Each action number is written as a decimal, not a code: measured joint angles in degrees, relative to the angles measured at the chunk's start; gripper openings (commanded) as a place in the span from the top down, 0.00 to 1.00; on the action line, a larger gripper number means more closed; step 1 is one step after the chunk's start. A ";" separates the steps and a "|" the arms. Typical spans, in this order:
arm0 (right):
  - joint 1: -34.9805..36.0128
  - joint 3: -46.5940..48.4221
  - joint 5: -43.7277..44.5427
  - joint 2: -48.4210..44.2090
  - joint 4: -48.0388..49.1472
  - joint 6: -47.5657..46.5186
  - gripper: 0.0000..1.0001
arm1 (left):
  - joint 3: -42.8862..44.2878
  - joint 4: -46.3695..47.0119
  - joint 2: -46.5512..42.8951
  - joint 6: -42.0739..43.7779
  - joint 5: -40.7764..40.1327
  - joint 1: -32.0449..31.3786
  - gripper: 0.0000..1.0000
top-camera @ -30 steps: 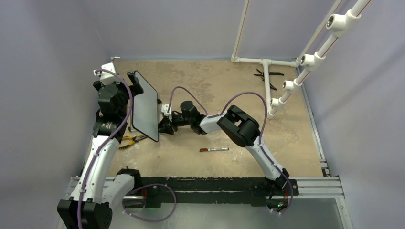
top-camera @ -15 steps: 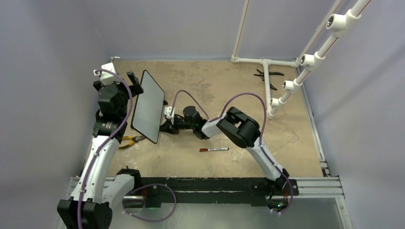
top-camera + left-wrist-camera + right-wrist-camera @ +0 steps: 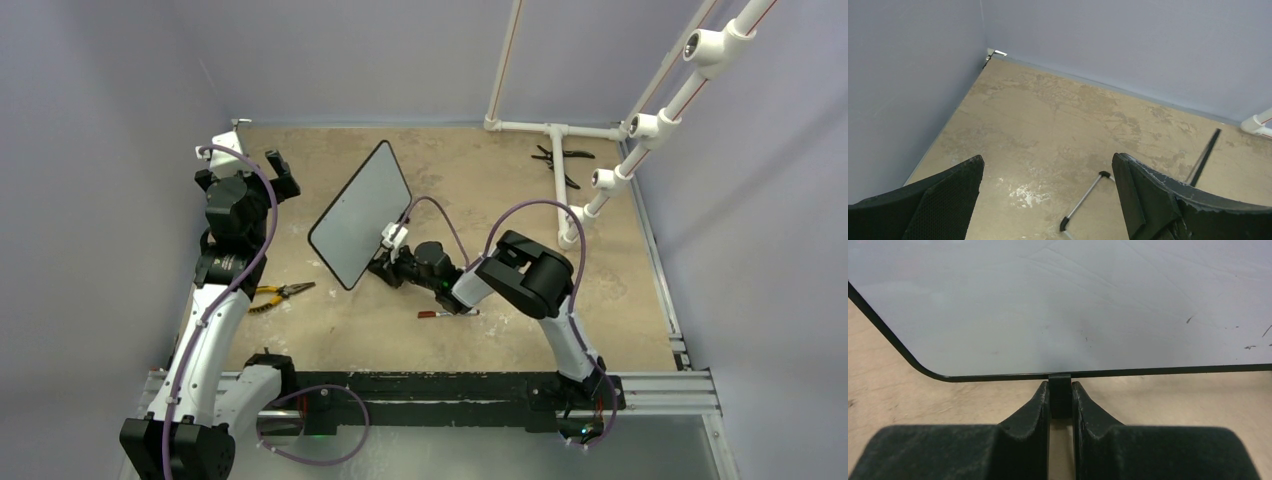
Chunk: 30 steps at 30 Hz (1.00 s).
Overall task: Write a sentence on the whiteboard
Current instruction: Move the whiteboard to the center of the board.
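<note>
The whiteboard (image 3: pixel 360 213) is a white board with a thin black frame, standing tilted on the table left of centre. My right gripper (image 3: pixel 387 258) is shut on a small black foot on its lower edge. In the right wrist view the fingers (image 3: pixel 1038 405) clamp that foot (image 3: pixel 1060 395) and the board (image 3: pixel 1073 305) fills the top. Its surface shows only faint marks, and no red sentence is visible. My left gripper (image 3: pixel 280 170) is open and empty at the far left, apart from the board. In the left wrist view it (image 3: pixel 1048 165) hangs over bare table.
A red-capped marker (image 3: pixel 448 313) lies under the right forearm. Yellow-handled pliers (image 3: pixel 280 292) lie by the left arm. Black pliers (image 3: pixel 557 160) and a white pipe frame (image 3: pixel 556 180) stand at the back right. A thin silver rod with black ends (image 3: pixel 1083 200) shows below the left gripper.
The right arm has drawn back to the right and pulled the whiteboard away from the left gripper, turning its face toward the front. The left arm has stayed in place.
</note>
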 measured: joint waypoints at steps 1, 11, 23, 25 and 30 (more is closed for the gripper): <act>0.00 -0.57 1.88 -0.11 0.22 0.79 1.00 | 0.00 -0.02 0.00 -0.02 0.00 0.00 0.01; -0.02 -4.20 16.11 -2.49 0.68 7.26 1.00 | 0.00 -0.09 -0.02 -0.02 0.07 0.00 0.01; -0.13 -7.58 20.65 -5.05 1.09 11.47 0.49 | 0.00 -0.11 -0.02 -0.04 0.13 0.00 0.01; -0.13 -9.01 20.50 -6.34 1.36 12.04 0.46 | 0.00 -0.11 -0.02 -0.04 0.31 0.00 0.01; -0.15 -13.99 20.22 -11.13 3.26 12.44 0.43 | -0.42 0.02 -0.11 0.04 1.92 0.00 0.03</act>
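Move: The right fingers still pinch the near black clip on the whiteboard's lower edge. From this hand, the table centre is about 14 cm right and 6 cm ahead; the whiteboard's middle is 9 cm ahead, 2 cm left and 6 cm higher. The marker lies some 15 cm right and 10 cm back, the yellow pliers 20 cm left and 6 cm back. From the left hand, the table centre is roughly 35 cm right, 1 cm ahead and 30 cm below. Keep the right grip on the clip and drag the whiteboard right and slightly forward towards the table centre, about 5 cm right and 3 cm forward, swinging the hand some 20 degrees clockwise. Then open the fingers to let go of the clip and draw the hand off to the right and back, rising a little. ##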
